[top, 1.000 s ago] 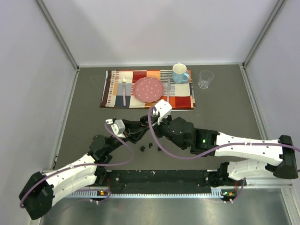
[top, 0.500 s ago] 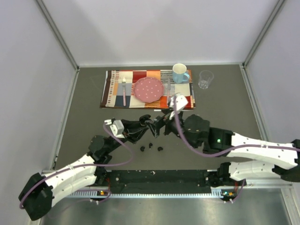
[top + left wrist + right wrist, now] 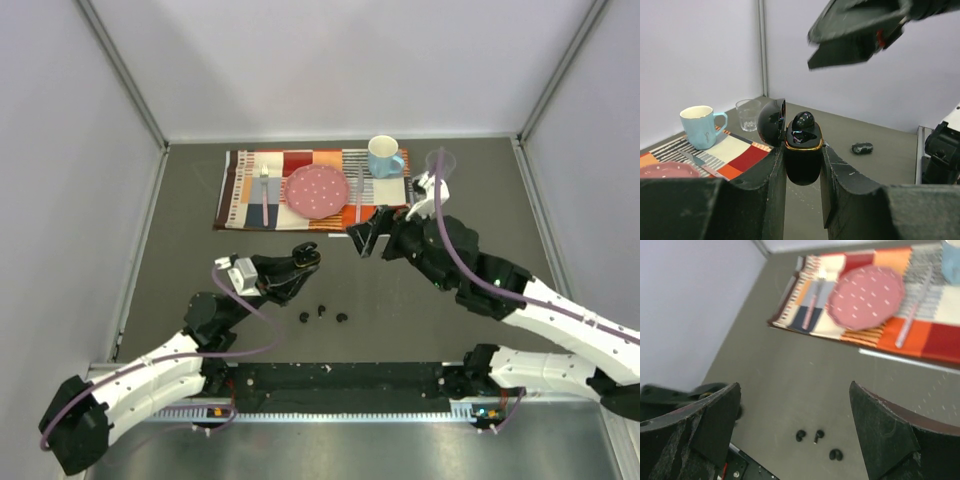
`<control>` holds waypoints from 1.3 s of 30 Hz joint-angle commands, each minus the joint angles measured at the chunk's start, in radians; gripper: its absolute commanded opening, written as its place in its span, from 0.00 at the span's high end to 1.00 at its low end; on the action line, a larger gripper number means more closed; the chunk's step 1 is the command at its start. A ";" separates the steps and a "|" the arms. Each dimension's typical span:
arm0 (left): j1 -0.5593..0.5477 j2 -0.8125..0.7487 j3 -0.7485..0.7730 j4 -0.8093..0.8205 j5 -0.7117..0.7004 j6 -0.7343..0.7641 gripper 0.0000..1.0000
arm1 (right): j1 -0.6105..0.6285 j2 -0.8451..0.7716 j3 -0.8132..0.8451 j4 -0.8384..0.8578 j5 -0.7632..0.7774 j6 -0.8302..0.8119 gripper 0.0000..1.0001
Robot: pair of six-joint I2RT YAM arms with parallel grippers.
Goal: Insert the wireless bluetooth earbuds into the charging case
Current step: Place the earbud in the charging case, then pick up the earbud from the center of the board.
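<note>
My left gripper point(image 3: 300, 257) is shut on the black charging case point(image 3: 803, 155), held upright off the table with its lid point(image 3: 771, 121) swung open. One earbud point(image 3: 803, 120) stands in the case's far well. Three more earbuds point(image 3: 304, 317) point(image 3: 321, 310) point(image 3: 342, 318) lie loose on the grey table, below and right of the case. The right wrist view shows them too point(image 3: 800, 435) point(image 3: 817, 434) point(image 3: 835, 455). My right gripper point(image 3: 370, 238) hangs open and empty to the right of the case, and its open fingers point(image 3: 880, 425) frame the loose earbuds from above.
A patchwork placemat point(image 3: 240, 190) at the back holds a pink plate point(image 3: 318, 190), a fork point(image 3: 264, 195), a knife point(image 3: 358, 190) and a blue mug point(image 3: 384, 156). A clear glass point(image 3: 438, 168) stands to its right. White walls enclose the table.
My right gripper opened, left an earbud in the case and drew back up and to the right. My left gripper kept its hold and stayed nearly still with the case.
</note>
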 commanded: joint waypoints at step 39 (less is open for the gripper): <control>0.036 -0.209 -0.075 -0.084 -0.357 0.107 1.00 | -0.152 0.570 0.046 -0.212 -0.546 0.616 0.45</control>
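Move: The empty right hand has the middle one of the three loose earbuds roughly 33 cm below it, about 9 cm left and 4 cm back. The right earbud lies some 4 cm left and 5 cm back, the left one about 13 cm left and 5 cm back, both as far down. From the left hand, which already holds the open case, the middle earbud is about 4 cm right, 3 cm back and 26 cm down. Right hand sinks 22 cm towards the earbuds, pitching down and narrowing; left carries the case 7 cm left-forward. ##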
